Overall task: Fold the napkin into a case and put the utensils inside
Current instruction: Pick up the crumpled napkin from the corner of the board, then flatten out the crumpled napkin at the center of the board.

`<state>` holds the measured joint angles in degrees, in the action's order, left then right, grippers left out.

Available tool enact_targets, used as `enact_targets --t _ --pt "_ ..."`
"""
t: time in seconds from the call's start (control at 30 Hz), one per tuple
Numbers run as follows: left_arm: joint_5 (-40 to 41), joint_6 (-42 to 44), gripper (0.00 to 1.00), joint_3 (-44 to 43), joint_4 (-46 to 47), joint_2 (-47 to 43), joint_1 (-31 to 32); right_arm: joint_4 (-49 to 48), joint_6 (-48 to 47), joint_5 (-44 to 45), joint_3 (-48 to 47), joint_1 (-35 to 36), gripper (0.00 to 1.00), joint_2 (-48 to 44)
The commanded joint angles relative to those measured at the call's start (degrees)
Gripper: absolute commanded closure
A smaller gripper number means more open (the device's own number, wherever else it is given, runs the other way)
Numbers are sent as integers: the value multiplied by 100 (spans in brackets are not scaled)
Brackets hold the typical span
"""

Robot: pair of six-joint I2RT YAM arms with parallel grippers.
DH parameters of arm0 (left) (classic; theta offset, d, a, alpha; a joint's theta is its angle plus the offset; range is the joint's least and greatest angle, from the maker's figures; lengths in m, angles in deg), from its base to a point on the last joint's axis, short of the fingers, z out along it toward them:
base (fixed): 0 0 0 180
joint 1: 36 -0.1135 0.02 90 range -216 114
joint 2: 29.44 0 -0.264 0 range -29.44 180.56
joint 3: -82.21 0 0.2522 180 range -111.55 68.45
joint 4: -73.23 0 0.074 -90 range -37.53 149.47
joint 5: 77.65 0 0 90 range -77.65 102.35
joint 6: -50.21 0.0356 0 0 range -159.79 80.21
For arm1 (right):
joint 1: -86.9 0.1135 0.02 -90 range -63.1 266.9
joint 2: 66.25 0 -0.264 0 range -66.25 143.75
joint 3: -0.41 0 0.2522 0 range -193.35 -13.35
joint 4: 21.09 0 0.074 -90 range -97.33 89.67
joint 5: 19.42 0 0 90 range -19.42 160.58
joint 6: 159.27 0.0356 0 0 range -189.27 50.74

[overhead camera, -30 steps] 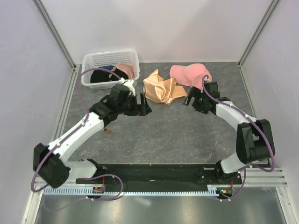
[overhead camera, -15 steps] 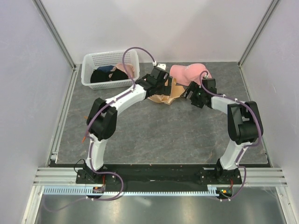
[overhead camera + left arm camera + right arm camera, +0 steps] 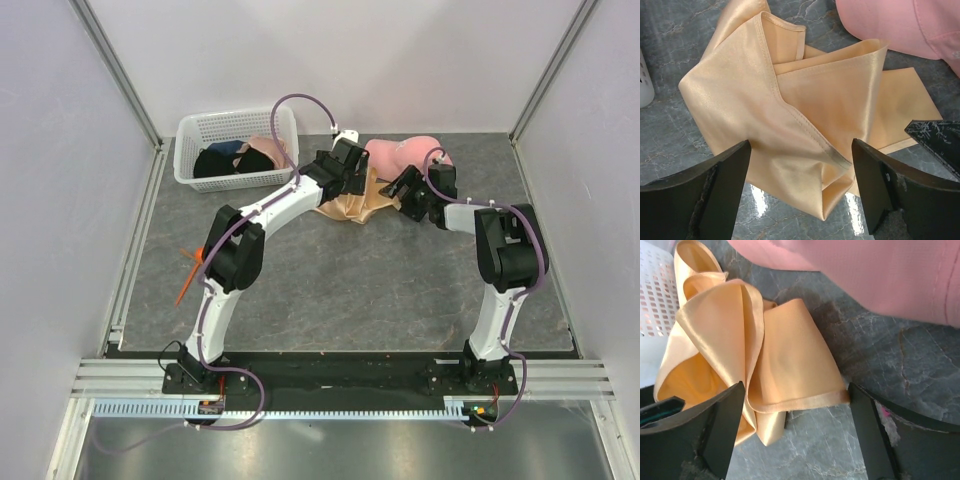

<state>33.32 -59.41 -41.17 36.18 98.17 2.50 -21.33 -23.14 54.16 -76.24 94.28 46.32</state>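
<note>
The peach-tan napkin lies crumpled on the grey table between the basket and the pink cap. My left gripper hovers over its left part, jaws open. In the left wrist view the napkin bunches between the two fingers, with a folded corner pointing down between them, and nothing is pinched. My right gripper is open at the napkin's right edge. There a hemmed flap of the napkin reaches in between its fingers. Thin orange-brown utensils lie far off at the left, by the left arm's elbow.
A pink cap sits just behind the right gripper, also filling the top of the right wrist view. A white basket with dark and pink clothes stands at the back left. Metal rails border the table at both sides.
My left arm has swung from the near left out to the napkin, uncovering the utensils. The right gripper has crept left towards the napkin's edge. Both stay open.
</note>
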Motion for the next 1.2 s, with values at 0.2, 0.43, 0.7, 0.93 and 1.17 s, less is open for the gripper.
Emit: enact_targets --t 0.2,0.43,0.7,0.93,1.17 --pt "188 -77 60 -894 -589 423 -106 -542 582 96 -214 18 57 432" --pt "311 -69 98 -236 -712 -868 -132 633 -331 253 -558 9 100 -312" --pt "92 -507 98 1590 -765 -3878 -124 3101 -1395 1334 48 18 100 -3315" --pt "-681 -1052 98 2796 -818 -6795 -115 5001 -1704 1581 41 9 100 -6086" --pt "-2077 -1922 98 3342 -879 -9050 -115 6751 -1661 1319 -1312 9 100 -8057"
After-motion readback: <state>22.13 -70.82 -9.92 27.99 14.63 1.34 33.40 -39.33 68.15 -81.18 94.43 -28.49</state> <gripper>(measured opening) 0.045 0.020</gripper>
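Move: The crumpled napkin lies under the open left gripper, its middle about 2 cm ahead and 3 cm below. From the right gripper that middle is some 10 cm to the left, 4 cm ahead and 2 cm lower, with the right flap already between the fingers, about 1 cm ahead. The pink cap sits 9 cm ahead and 2 cm right of the right gripper; the basket is 24 cm left and 10 cm ahead of the left gripper. Sink both grippers a centimetre or two and shut them, the left on the napkin's raised folds, the right on its right flap. Then sweep both up and back together, rising about 35 cm with the left and a little less with the right, while drawing the left gripper leftward and the right one somewhat right. Tip the fingers upward some 30 degrees and roll the left hand's left side down. ##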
